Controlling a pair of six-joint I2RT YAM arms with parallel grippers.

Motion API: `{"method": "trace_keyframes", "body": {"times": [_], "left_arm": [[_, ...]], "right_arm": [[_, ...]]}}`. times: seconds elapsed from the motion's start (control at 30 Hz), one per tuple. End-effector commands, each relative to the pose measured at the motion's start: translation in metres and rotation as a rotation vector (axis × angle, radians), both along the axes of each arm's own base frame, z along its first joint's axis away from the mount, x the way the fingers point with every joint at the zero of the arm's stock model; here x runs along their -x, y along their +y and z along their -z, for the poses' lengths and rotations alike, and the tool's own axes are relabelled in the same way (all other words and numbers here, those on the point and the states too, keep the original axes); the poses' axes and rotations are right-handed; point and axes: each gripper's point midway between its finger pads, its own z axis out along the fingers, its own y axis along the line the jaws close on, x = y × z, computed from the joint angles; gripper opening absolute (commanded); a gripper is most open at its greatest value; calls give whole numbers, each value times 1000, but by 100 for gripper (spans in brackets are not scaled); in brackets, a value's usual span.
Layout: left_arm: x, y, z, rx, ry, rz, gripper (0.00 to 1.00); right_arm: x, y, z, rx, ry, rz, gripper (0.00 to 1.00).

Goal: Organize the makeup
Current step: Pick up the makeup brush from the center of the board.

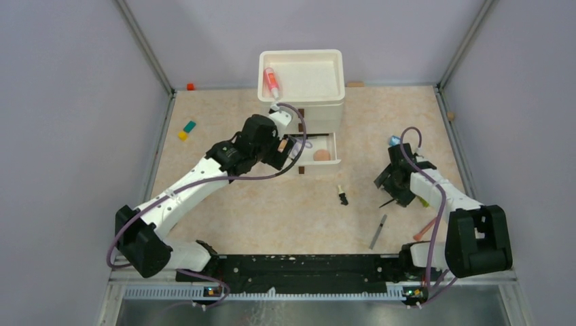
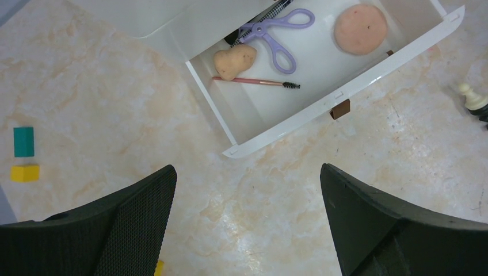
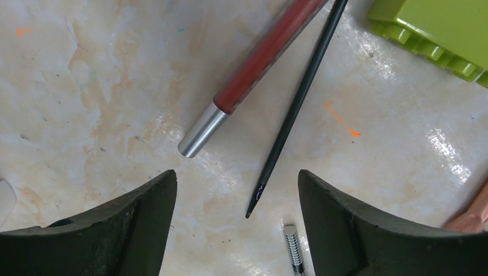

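Note:
The white drawer (image 2: 345, 92) stands pulled out and holds a round peach sponge (image 2: 361, 29), a gourd-shaped peach sponge (image 2: 235, 60), a purple scissor-handled tool (image 2: 276, 40) and a thin pink brush (image 2: 256, 82). My left gripper (image 2: 247, 178) hovers open over the bare table just in front of it. A pink white-capped bottle (image 1: 272, 83) lies in the top tray (image 1: 333, 58). My right gripper (image 3: 237, 184) is open low over the table, with the tip of a thin black pencil (image 3: 296, 109) between its fingers. Beside the pencil lies a red silver-ended stick (image 3: 259, 63).
A lime green block (image 3: 443, 31), a ribbed silver pencil (image 3: 293, 250) and a peach brush lie near the right gripper. A small white-capped dark item (image 1: 342, 195) rests mid-table. Teal (image 2: 23, 141) and yellow (image 2: 25, 172) blocks sit at the left.

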Motion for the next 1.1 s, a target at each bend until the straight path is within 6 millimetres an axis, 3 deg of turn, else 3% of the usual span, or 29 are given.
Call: {"method": "trace_keyframes", "body": {"times": [0.0,0.23,0.5,1.07], "left_arm": [[-5,0,-20,32,-90,9,99],[-5,2,-15,25,-84,8,99],[-5,4,-12,17,-81,7,99],[-4,4,-6,10,-69,15,99]], "right_arm": [[1,-3,-9,-9,-42,37,74],[12,-10,-15,-3,-83,88,63],[11,-24,-6,10,-44,136,51],[6,-32,15,-7,-15,145,43]]}}
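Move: The thin black makeup brush lies under the open right hand, its middle about 3 cm to the right, 1 cm back and roughly 3 cm below. The dark red brush with the silver end is some 3 cm ahead and 2 cm right, the green block about 10 cm right and 1 cm back, the grey pencil 12 cm back and 4 cm left. From the left hand, the black brush is about 36 cm right, 7 cm back and 21 cm below. Back and up by about a centimetre first, then to the right some 3 cm and down roughly 2.5 cm from that crest, the right hand comes over the black brush between the dark red brush and the green block. It turns about 10 degrees clockwise, and the fingers narrow from three-quarters open to under half, ending astride the shaft, not yet shut on it. ##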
